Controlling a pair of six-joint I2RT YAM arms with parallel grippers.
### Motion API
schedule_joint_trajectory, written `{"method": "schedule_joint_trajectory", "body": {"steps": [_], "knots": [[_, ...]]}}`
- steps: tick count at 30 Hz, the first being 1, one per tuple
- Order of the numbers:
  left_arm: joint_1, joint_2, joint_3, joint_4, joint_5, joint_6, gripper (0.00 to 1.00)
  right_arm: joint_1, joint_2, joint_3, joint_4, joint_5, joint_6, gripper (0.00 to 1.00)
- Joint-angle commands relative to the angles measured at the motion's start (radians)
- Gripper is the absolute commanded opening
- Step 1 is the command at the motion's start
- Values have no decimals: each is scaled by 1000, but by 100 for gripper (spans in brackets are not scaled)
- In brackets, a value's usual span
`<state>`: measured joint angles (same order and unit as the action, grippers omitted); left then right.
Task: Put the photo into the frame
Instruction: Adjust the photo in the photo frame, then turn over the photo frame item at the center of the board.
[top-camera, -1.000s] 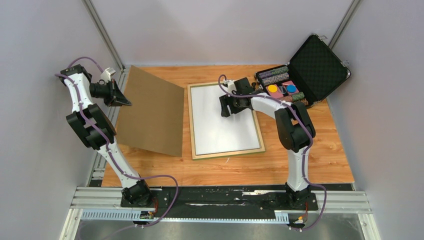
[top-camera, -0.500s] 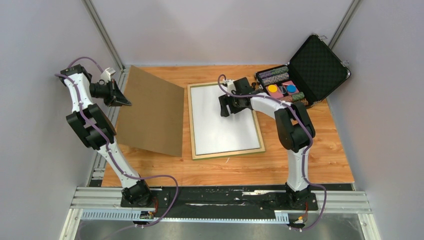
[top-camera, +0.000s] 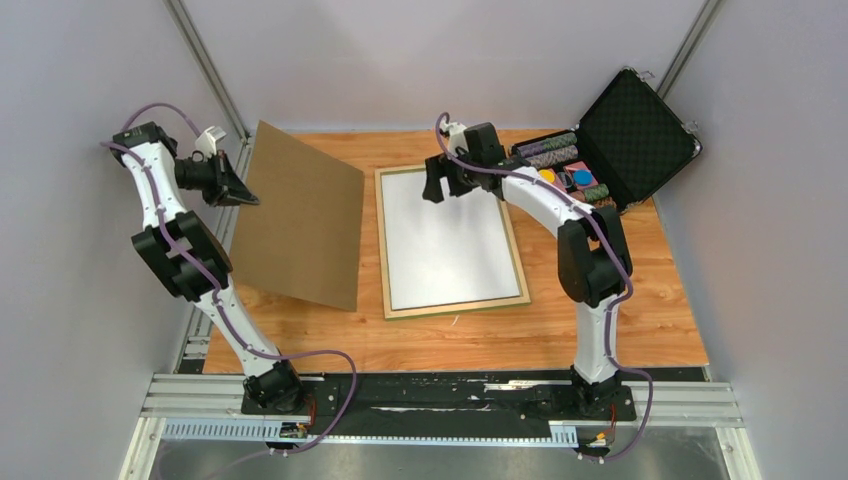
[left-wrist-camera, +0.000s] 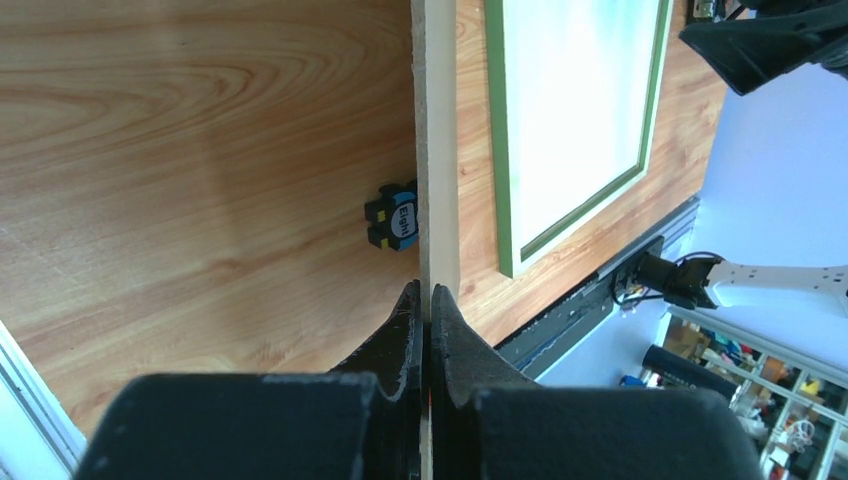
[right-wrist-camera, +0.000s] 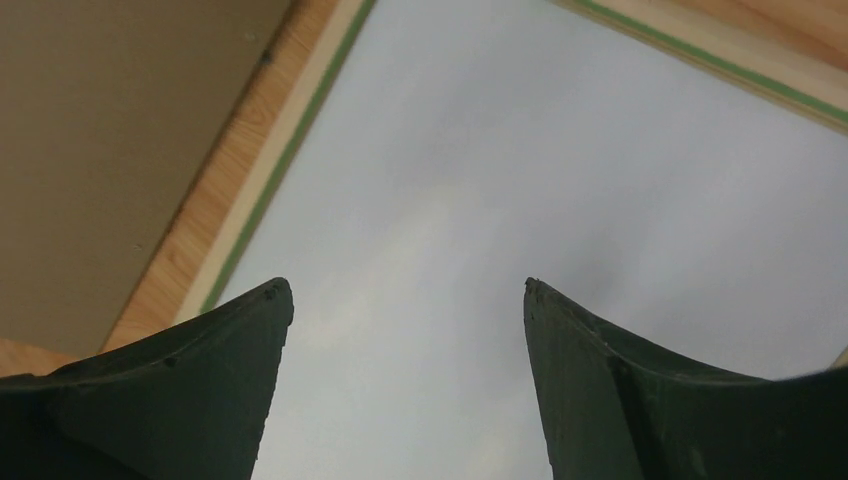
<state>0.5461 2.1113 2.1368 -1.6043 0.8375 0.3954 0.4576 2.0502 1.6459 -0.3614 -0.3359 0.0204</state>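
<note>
The frame lies flat mid-table, pale wood with a thin green line along its inner edge. A plain white sheet fills its opening; the photo's printed side is hidden, so I cannot tell whether this sheet is the photo. My right gripper hovers over the sheet's far-left corner, open, with nothing between its fingers. My left gripper is shut on the edge of the brown backing board, held tilted up left of the frame.
An open black case with poker chips stands at the far right, close behind the right arm. A small blue, black and yellow piece lies on the wood under the raised board. Grey walls close in on both sides.
My right gripper has risen off the white sheet, moved toward the frame's far-left corner and opened wider. The left arm has raised the board slightly.
</note>
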Motion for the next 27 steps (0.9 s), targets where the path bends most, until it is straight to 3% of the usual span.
{"method": "schedule_joint_trajectory", "body": {"steps": [1,8,13,27], "knots": [[28,-140,57,-26,100,31,0,37,-41,141,-6,-125,116,84],[-34,-290,-47,13,148,-46,0,84,67,357,-30,-309,285,85],[-61,-377,-98,134,52,-207,0,119,157,485,-51,-364,345,85],[-160,-444,-175,175,-174,-347,0,147,206,495,-57,-394,369,85]]}}
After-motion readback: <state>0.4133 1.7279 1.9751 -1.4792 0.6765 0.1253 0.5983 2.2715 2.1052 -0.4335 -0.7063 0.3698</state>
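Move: The left hand, pinching the brown board by its left edge, has the frame with the photo inside some 43 cm to its right, 4 cm ahead and 18 cm below; the board's middle is about 12 cm to its right, 3 cm ahead and 9 cm below. From the open, empty right hand, the board's right edge lies roughly 19 cm left, 6 cm back and 9 cm below. The frame's left rail is about 13 cm left, 6 cm back and 9 cm below it. Leftward in an arc, rising first and then dipping, the open right hand leaves the photo and crosses the frame's left rail towards the board, some 14 cm over and 4 cm back, its fingers swinging round to point more to the left and flatter. The left hand keeps its pinch and lifts the board about 10 cm, easing left and slightly back, then sinks a little, its fingers tipping steeper. ##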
